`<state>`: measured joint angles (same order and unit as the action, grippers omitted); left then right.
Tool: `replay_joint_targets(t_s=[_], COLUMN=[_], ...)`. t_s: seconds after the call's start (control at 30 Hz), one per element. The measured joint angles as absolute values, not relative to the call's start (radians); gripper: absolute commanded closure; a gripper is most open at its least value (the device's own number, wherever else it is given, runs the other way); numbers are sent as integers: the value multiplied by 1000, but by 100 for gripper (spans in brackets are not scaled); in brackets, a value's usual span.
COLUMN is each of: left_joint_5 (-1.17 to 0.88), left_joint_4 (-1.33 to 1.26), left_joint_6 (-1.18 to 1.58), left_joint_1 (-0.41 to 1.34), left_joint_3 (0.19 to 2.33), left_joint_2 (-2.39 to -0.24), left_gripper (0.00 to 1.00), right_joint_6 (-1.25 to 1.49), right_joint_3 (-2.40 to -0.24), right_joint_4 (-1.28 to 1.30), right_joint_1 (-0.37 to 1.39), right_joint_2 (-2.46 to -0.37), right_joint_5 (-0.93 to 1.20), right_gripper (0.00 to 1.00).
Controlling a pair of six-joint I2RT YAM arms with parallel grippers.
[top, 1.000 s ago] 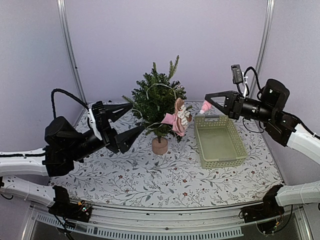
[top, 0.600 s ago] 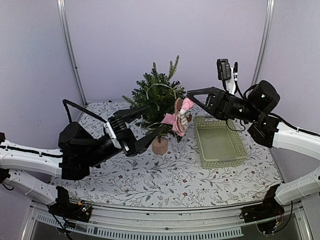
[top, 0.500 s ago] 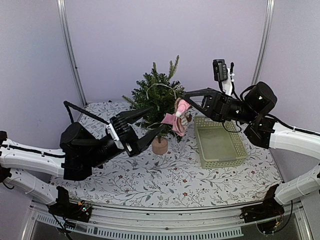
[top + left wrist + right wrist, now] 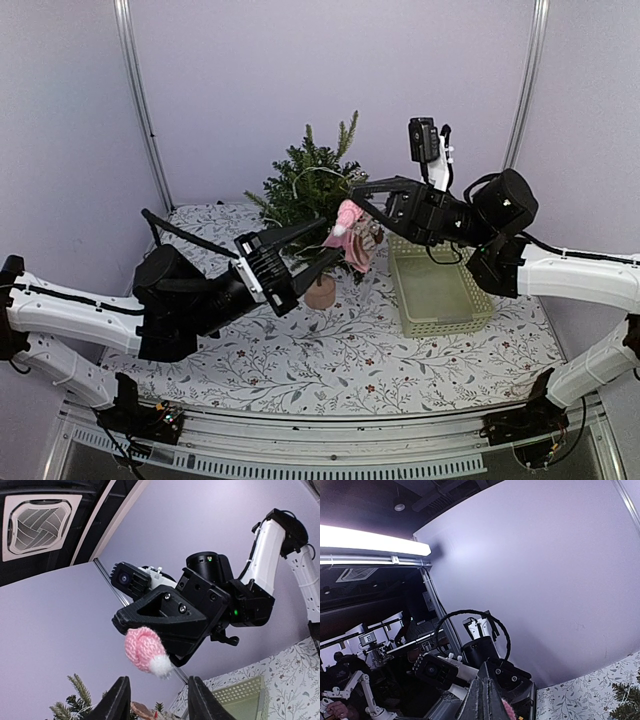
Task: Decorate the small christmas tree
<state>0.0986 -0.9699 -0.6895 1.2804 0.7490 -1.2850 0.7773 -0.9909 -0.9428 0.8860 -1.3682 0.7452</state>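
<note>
The small christmas tree stands at the back middle of the table on a tan base; its needles also show in the left wrist view and the right wrist view. My right gripper is shut on a small pink knitted hat with a white pompom, held in front of the tree's right side. My left gripper is open just left of and below the hat, fingers apart with nothing between them. In the right wrist view only a pink sliver of the hat shows beside the shut fingers.
A pink bow with a brownish figure hangs on the tree's right side. A pale green mesh basket sits on the floral tablecloth to the right of the tree, below my right arm; its rim shows in the left wrist view.
My right arm has swung left, carrying the pink hat from above the basket to the tree's right side. My left arm has reached right toward it, its jaws narrowing.
</note>
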Motion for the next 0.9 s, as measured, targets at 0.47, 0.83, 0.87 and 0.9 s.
replay_joint_targets(t_s=[0.47,0.83,0.87,0.9], left_joint_5=[110,201,213,226], left_joint_4=[-1057,-957,-935,-905], left_joint_6=[-692,-569,-543,-509], left_joint_1=[1290,1278,1269,1253], left_joint_3=[760,756,752,747], left_joint_2=[-1304,-1179,-1149,-1110], left_gripper=[100,100,100,100], right_joint_6=[823,773,753,734], right_joint_3=[-992,-1028,-1031,-1033], right_joint_4=[-1002,-921,-893,-862], right_joint_1=[905,904,901,898], right_joint_2=[-1420,-1413,-1404,-1393], right_joint_5=[759,759,756,752], right_gripper=[100,17,14,12])
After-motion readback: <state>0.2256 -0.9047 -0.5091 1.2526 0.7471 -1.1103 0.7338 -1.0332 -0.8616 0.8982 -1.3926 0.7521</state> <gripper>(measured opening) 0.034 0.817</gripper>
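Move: Just beyond the left hand's half-open fingertips, about 3 cm to their right, 3 cm above and 1 cm ahead, hangs the pink knit ornament, still gripped at its top in the right hand. From the right hand the ornament sits some 3 cm lower, 1 cm left and 1 cm back. The christmas tree's middle is roughly 20 cm ahead of the left hand, 3 cm left and 20 cm lower; the bunny toy on it is about 15 cm ahead, 6 cm right and 18 cm lower. Rising about 2 cm, the left hand shuts its fingers on the white-tipped end of the pink ornament, which the right hand steadies after easing about 1 cm left and down. Only then do the right fingers spread wide and let go, and the left hand draws off leftward and up, some 5 cm each way in all, tilting about 10 degrees. ##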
